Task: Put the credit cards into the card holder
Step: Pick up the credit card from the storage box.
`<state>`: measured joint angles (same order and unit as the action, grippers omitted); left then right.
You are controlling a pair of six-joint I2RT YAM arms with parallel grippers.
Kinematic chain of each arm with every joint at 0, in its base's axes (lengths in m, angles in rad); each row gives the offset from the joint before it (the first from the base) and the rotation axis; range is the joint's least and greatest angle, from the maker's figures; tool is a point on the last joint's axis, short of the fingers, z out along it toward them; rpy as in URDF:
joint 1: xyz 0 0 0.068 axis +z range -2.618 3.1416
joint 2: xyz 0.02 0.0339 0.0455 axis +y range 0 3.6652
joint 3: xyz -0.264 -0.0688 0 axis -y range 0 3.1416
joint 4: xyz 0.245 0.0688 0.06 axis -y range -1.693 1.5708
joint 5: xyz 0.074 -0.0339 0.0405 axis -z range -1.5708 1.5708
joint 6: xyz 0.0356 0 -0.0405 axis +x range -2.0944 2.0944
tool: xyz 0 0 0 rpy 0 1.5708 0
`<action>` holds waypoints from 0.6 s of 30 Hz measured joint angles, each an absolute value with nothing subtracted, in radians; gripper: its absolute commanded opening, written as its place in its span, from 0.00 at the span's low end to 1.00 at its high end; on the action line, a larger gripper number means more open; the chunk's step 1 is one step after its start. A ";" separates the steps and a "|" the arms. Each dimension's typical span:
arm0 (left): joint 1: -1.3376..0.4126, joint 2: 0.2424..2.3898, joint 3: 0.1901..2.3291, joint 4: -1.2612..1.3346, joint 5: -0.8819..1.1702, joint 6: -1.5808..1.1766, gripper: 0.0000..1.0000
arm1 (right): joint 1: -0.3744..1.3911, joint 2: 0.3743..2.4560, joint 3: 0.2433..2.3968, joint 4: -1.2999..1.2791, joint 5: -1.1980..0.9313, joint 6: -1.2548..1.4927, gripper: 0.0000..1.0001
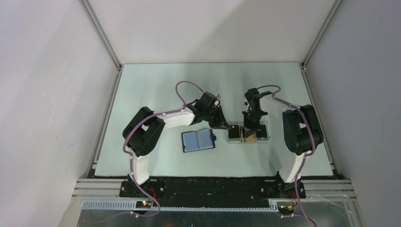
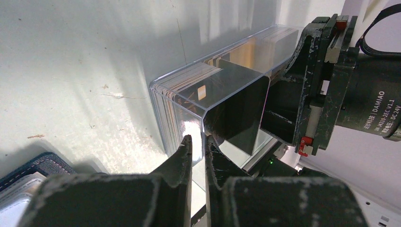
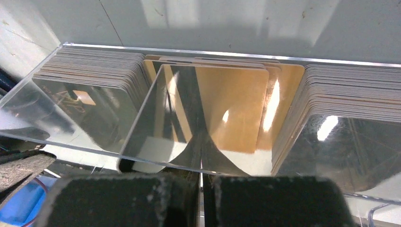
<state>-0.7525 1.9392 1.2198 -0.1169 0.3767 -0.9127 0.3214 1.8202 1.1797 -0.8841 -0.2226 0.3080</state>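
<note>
The card holder [image 1: 198, 140] lies open on the table, dark blue with pale pockets; its corner [image 2: 42, 165] shows in the left wrist view. To its right stands a clear plastic case [image 1: 262, 135]. Orange-yellow credit cards [image 3: 231, 104] lean in its middle section and show from above [image 1: 251, 137]. My left gripper [image 2: 198, 139] is shut on the case's left wall, one finger on each side; from above it sits at the case's left end [image 1: 226, 126]. My right gripper [image 3: 202, 139] reaches down into the case [image 1: 249, 126], fingers shut just before the orange cards. I see no card between them.
Inside the case, thick stacks of pale-edged cards fill the left section [image 3: 90, 71] and the right section [image 3: 350, 90]. The right arm's wrist [image 2: 359, 80] hangs close beside the case. Walls enclose the table on three sides.
</note>
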 measured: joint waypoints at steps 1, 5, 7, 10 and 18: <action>-0.752 1.939 1.220 -0.117 0.377 -0.913 0.00 | 0.318 1.819 1.178 -0.883 -0.220 0.308 0.00; -0.752 1.939 1.220 -0.117 0.377 -0.912 0.00 | 0.303 1.805 1.176 -0.867 -0.244 0.309 0.00; -0.752 1.939 1.220 -0.117 0.377 -0.912 0.00 | 0.290 1.790 1.176 -0.857 -0.259 0.310 0.01; -0.752 1.939 1.220 -0.117 0.377 -0.912 0.00 | 0.277 1.767 1.176 -0.852 -0.271 0.310 0.11; -0.752 1.939 1.220 -0.117 0.377 -0.912 0.00 | 0.260 1.688 1.176 -0.860 -0.275 0.319 0.44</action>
<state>-0.7525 1.9392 1.2198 -0.1169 0.3771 -0.9123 0.2596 1.6878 1.1755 -0.8600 -0.2749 0.3187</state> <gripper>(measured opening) 0.120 0.332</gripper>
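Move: The right hand's shut fingertips are low inside the middle compartment of the storage box; the top gold credit card's middle lies about 2 cm ahead, 1 cm to the right and 1 cm below. The left black stack is some 6 cm left and 2 cm ahead, the right black stack about 7 cm right and 2 cm ahead. From the left hand, the gold card is roughly 11 cm right, 3 cm back and 4 cm lower. Empty right hand rises about 4 cm and 2 cm forward above the gold cards, then opens its fingers a third. ##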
